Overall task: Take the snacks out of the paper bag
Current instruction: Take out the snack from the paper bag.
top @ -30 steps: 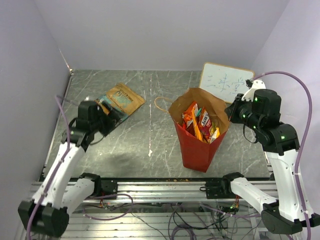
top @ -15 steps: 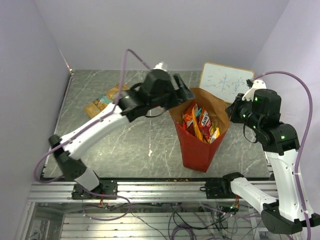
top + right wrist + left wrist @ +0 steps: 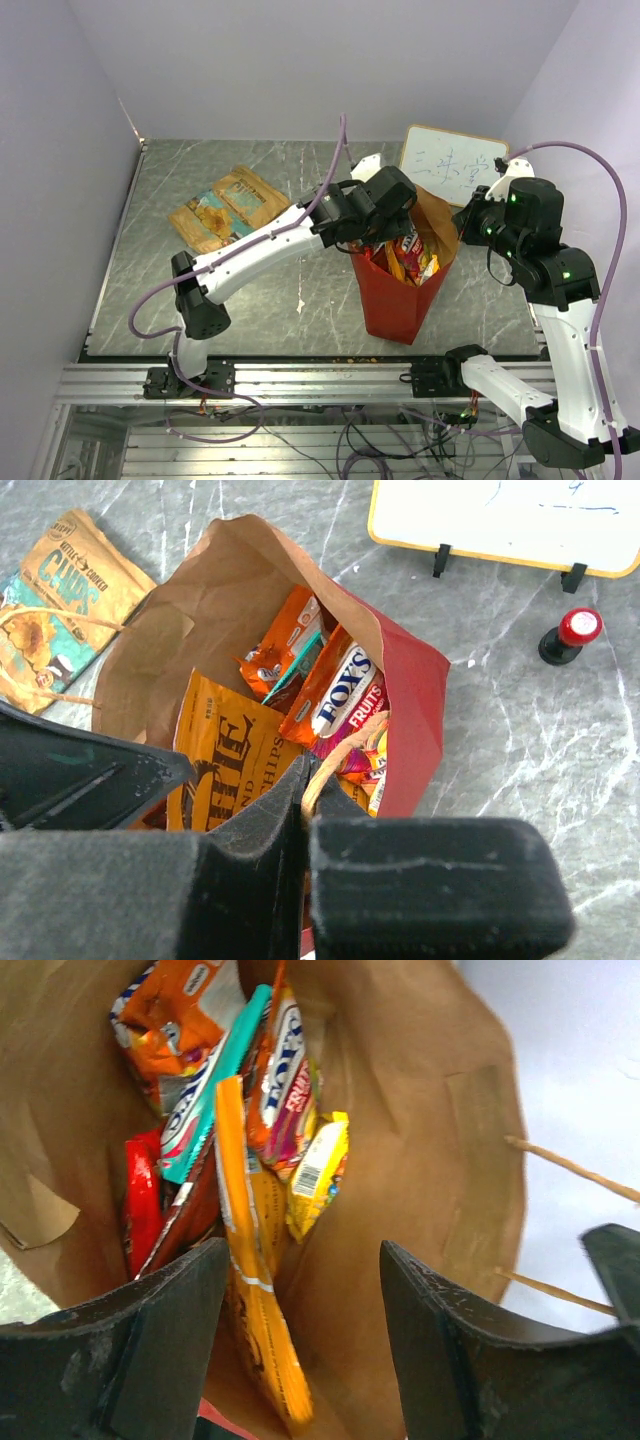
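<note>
The red paper bag stands upright right of centre, its brown mouth open. My left gripper reaches down into that mouth. In the left wrist view it is open, with a long orange-yellow packet standing between its fingers, untouched. Around that packet lie other snacks: a teal packet, a Fox's packet and a red packet. My right gripper is shut on the bag's cord handle at the right rim. A tan flat pack lies on the table at the left.
A white writing board stands behind the bag at the back right, with a small red-capped object in front of it. Purple walls close in the table on three sides. A loose cord handle hangs off the bag's left side.
My left arm swung from the tan pack at the far left across to the bag and rose to its mouth, its fingers narrowing a little. The right gripper stayed put.
</note>
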Controlling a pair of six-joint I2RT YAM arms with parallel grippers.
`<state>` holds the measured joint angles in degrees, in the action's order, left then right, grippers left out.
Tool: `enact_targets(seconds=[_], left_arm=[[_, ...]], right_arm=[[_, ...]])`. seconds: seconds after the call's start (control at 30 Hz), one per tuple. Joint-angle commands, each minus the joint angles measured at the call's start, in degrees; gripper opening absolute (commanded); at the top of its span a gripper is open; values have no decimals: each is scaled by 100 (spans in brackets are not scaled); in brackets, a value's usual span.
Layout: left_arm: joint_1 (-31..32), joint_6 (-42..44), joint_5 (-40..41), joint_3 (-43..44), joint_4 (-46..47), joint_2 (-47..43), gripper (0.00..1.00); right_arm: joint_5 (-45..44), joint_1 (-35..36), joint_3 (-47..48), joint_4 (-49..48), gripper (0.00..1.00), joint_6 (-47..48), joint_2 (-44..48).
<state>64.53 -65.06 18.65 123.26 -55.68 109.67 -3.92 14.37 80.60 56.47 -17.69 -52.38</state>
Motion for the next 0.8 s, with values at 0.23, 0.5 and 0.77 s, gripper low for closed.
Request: enact_targets(seconds=[0.23,0.5,0.77], left_arm=[[215,134,95,407,-636,644,68],[217,661,-81,1183,-954,1289,43],[156,820,-262,853,-588,793,7]], right_arm=[[-43,20,85,-215,0,34,76],[-87,17,61,-246,0,27,75],[-152,21,48,-241,0,-23,135]])
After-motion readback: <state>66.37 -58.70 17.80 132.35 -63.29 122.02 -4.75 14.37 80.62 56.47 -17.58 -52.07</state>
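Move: The orange packet stands edge-on in the paper bag below the left hand: its middle is about 3 cm to the right, level fore and aft, some 13 cm down. The Fox's packet lies about 6 cm right and 3 cm ahead of the hand, the teal packet 5 cm ahead and 2 cm right, the yellow packet 9 cm right and level, all some 14 cm down. From the right hand, the orange packet is roughly 10 cm left, level, 17 cm below. Down into the bag goes the left hand, about 7 cm, easing some 2 cm right late on, its left side rolling up by about 15 degrees. Once nearly down, the fingers close from wide to almost shut and pinch the orange packet's upright upper edge. The right hand stays put, keeping hold of the bag's handle at the right rim. ##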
